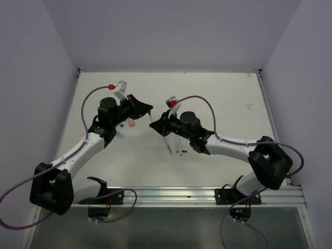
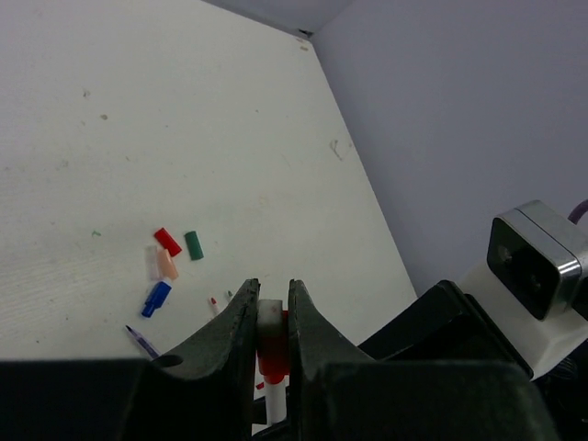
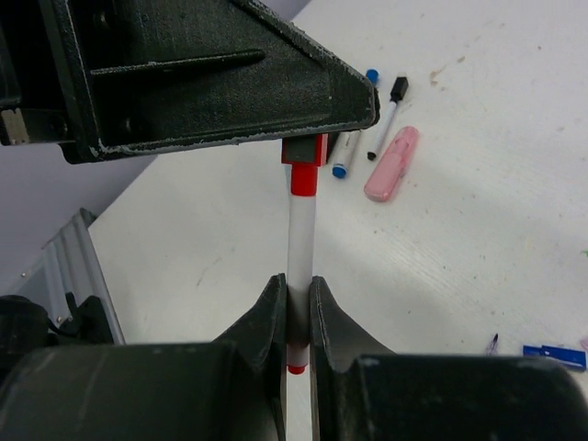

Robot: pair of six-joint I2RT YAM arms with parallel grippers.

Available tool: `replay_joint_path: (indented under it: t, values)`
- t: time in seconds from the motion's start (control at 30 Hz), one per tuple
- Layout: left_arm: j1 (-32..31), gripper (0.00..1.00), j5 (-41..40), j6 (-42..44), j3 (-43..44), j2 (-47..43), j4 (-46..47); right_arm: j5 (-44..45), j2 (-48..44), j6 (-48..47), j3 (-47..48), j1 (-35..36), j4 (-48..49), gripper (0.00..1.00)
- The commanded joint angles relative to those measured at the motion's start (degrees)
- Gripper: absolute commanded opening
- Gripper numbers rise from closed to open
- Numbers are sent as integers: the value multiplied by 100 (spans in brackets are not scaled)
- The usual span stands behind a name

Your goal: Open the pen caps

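Note:
A slim white pen (image 3: pixel 300 241) with a red cap (image 3: pixel 303 175) is held between both grippers above the table. My left gripper (image 2: pixel 272 292) is shut on the red cap (image 2: pixel 272 354). My right gripper (image 3: pixel 296 287) is shut on the white barrel, its red end showing below the jaws. In the top view the left gripper (image 1: pixel 147 110) and right gripper (image 1: pixel 155 124) meet tip to tip mid-table. Loose caps lie on the table: red (image 2: pixel 167 242), green (image 2: pixel 193 244), peach (image 2: pixel 166 265), blue (image 2: pixel 156 299).
A pink highlighter (image 3: pixel 391 164), a black-capped pen (image 3: pixel 386 118) and a blue-capped pen (image 3: pixel 344 156) lie under the left arm. Several uncapped pens (image 1: pixel 177 145) lie by the right arm. The table has walls at the back and on both sides.

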Motion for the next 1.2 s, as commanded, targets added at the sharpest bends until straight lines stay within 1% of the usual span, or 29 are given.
replay_joint_path:
  t: [0.0, 0.2, 0.3, 0.4, 0.43, 0.47, 0.53, 0.6, 0.63, 0.7, 0.73, 0.77, 0.8, 0.83, 0.9, 0.93, 1.0, 1.03, 1.1, 1.17]
  values:
    - [360, 0, -60, -95, 236, -191, 1645, -1289, -115, -198, -338, 146, -87, 0]
    - [500, 0, -69, -332, 316, -191, 2690, -1597, -212, -506, -541, 137, -139, 0]
    - [606, 0, -139, -482, 351, -182, 2973, -1765, -265, -585, -664, 137, -183, 0]
    - [650, 0, -665, -500, 473, -270, 2764, -1406, -326, -620, -769, 164, -359, 0]
    - [650, 0, -1032, -456, 491, -305, 2563, -1248, -352, -620, -795, 172, -507, 0]
    - [650, 0, -1262, -430, 517, -410, 2430, -907, -370, -664, -796, 181, -639, 0]
    - [641, 0, -1736, -299, 526, -516, 2158, -694, -432, -691, -813, 199, -798, 0]
    - [624, 0, -2045, -228, 500, -665, 1921, -378, -414, -664, -770, 216, -956, 0]
    - [571, 0, -2369, -175, 474, -726, 1876, -289, -406, -656, -743, 216, -1044, 0]
    - [553, 0, -2748, -210, 395, -885, 1674, 26, -344, -629, -708, 278, -1149, 0]
    - [518, 0, -3150, -323, 360, -946, 1629, 106, -309, -655, -630, 295, -1306, 0]
    - [501, 0, -3337, -385, 316, -1034, 1594, 194, -283, -664, -603, 330, -1369, 0]
    - [440, 0, -3547, -420, 324, -1069, 1472, 378, -222, -664, -576, 400, -1413, 0]
    - [369, 0, -3958, -421, 342, -1078, 1410, 458, -195, -664, -506, 436, -1527, 0]
    - [211, 0, -4356, -342, 499, -1017, 1261, 642, -133, -708, -427, 541, -1642, 0]
    - [-7, 0, -4750, -290, 561, -974, 1095, 713, -116, -700, -383, 576, -1703, 0]
    - [-228, 0, -5077, -210, 632, -868, 1110, 898, -89, -656, -339, 638, -1747, 0]
    - [-429, 0, -5392, -219, 632, -842, 1102, 1020, -72, -577, -321, 656, -1765, 0]
    - [-597, 0, -5623, -297, 632, -771, 1006, 1109, -63, -533, -321, 700, -1774, 0]
    - [-624, 0, -5974, -447, 667, -718, 900, 1327, -71, -524, -312, 743, -1853, 0]
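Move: The red cap, still on its marker, is in the left fingers. From the right hand, which holds the barrel, the cap sits some 6 cm ahead, 2 cm left and 4 cm up; the barrel's middle lies about 4 cm back, 1 cm right and 3 cm below the left hand. From the right hand, the blue cap is about 12 cm ahead and 6 cm right, the uncapped pens 1 cm ahead and 12 cm right, both 18 cm down. The red cap is pulled off the marker: with both grips kept shut, the left on the cap and the right on the barrel, the two hands first climb together about 5 cm, fingers tilting up. Then the left hand swings left and a little forward, away from the barrel, turning some 30 degrees counter-clockwise, while the right sinks back to roughly its starting height. ##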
